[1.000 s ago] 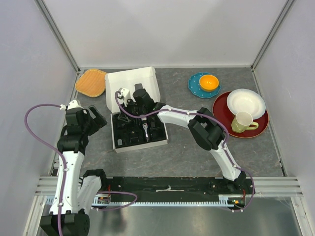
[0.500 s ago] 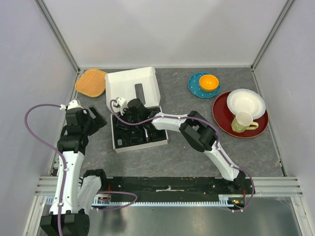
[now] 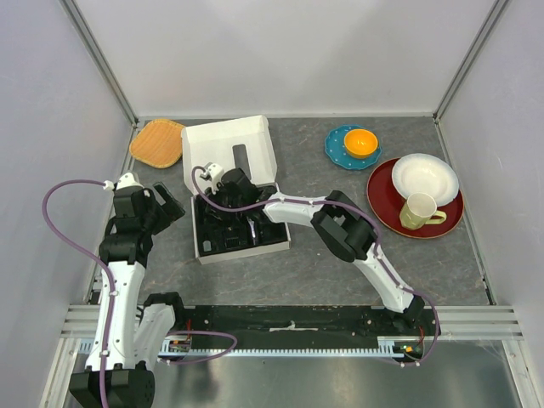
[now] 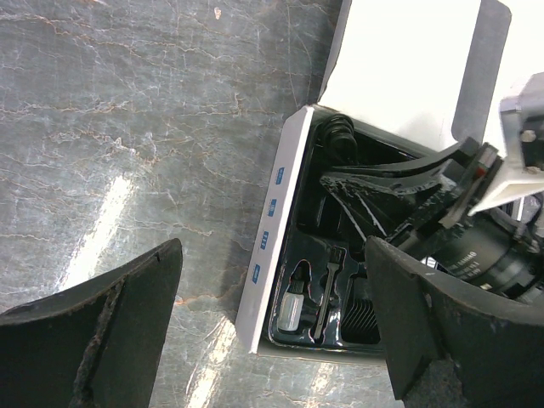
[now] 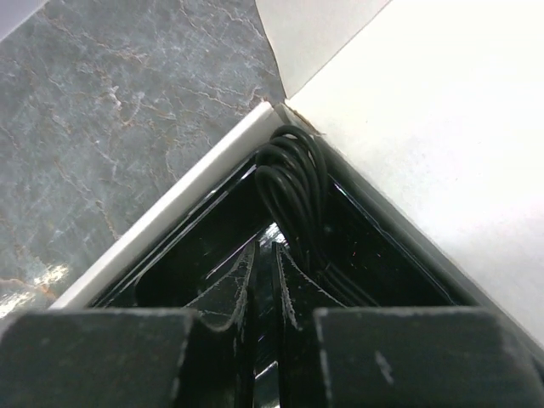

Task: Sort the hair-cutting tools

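The hair-cutting tools lie in the black moulded tray (image 3: 242, 231) of an open white box (image 3: 225, 140). My right gripper (image 3: 218, 190) reaches into the tray's far left corner. Its jaws (image 5: 270, 246) are pressed almost together at the foot of the coiled black cable (image 5: 291, 183), seemingly pinching a strand. In the left wrist view, the cable coil (image 4: 340, 136), a thin black brush (image 4: 327, 285), a small clear bottle (image 4: 293, 306) and a ribbed comb guard (image 4: 361, 310) sit in the tray. My left gripper (image 4: 272, 255) hovers wide open and empty, left of the box (image 3: 166, 208).
An orange woven mat (image 3: 158, 142) lies at the back left. A teal plate with an orange bowl (image 3: 360, 142) is at the back right. A red plate (image 3: 387, 200) carries a white bowl (image 3: 423, 177) and a pale cup (image 3: 416, 211).
My right gripper moved down into the tray's far left corner and its jaws closed down. The left arm stayed still.
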Controlling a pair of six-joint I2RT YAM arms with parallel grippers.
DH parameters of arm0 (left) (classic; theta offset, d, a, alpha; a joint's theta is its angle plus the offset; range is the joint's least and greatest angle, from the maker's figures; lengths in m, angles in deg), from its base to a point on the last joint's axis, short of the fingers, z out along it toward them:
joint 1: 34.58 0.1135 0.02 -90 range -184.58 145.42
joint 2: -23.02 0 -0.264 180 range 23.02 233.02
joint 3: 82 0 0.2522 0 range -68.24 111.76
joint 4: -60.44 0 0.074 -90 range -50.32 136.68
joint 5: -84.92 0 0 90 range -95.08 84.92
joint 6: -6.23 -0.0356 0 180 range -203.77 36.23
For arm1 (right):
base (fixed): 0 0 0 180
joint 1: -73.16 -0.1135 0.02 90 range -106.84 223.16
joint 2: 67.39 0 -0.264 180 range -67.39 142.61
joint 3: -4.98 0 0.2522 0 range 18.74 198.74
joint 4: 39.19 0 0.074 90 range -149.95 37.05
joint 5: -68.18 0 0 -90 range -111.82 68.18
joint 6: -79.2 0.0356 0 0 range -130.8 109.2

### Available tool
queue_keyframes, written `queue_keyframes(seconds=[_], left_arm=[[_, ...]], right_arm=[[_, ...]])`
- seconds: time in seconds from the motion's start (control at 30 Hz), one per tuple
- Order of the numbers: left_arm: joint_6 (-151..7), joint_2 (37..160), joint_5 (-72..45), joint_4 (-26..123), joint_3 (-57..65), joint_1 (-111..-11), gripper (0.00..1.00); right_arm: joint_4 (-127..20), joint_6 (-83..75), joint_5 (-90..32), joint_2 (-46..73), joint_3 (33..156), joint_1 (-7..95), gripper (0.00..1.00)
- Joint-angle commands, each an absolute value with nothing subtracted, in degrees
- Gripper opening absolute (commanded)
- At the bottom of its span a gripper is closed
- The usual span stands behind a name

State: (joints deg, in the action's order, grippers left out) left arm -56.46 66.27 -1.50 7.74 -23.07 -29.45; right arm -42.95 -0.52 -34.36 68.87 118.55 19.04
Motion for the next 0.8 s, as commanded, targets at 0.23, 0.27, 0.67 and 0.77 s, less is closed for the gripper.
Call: queue_keyframes(seconds=[0.23, 0.27, 0.67, 0.77], left_arm=[[-55.6, 65.6, -0.6, 8.2, -23.0, -29.1, 0.94], [-55.6, 65.6, -0.6, 8.1, -22.9, -29.1, 0.94], [-55.6, 65.7, -0.7, 8.2, -23.1, -29.1, 0.94], [-55.6, 65.7, -0.7, 8.2, -23.1, -29.2, 0.94]], right_arm=[[-40.4, 0.5, -34.0, 56.9, 116.9, 19.3, 0.18], [-40.6, 0.4, -32.8, 58.2, 118.1, 19.2, 0.18], [-41.5, 1.6, -29.9, 69.7, 127.8, 20.8, 0.18], [-41.6, 1.9, -30.1, 70.1, 127.1, 20.7, 0.18]])
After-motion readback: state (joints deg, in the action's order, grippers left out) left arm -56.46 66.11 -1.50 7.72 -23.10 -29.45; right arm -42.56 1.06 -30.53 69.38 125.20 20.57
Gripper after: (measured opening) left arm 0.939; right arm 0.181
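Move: The right fingers are nearly shut, down in the tray's far left part. The black cord coil's middle is about 3 cm ahead of them, 1 cm left and slightly lower. The oil bottle lies some 11 cm back, straight in line; the open lid's middle is roughly 15 cm ahead and 6 cm right. From the idle left hand the coil is about 12 cm ahead, 6 cm right and 14 cm below. Lift the right gripper about 11 cm up out of the tray, carry it forward over the cord coil towards the lid's hinge, then lower it some 6 cm, ending with the tips by the coil's far end at the tray's back left corner. Keep the fingers nearly shut and turn the hand slightly clockwise. ##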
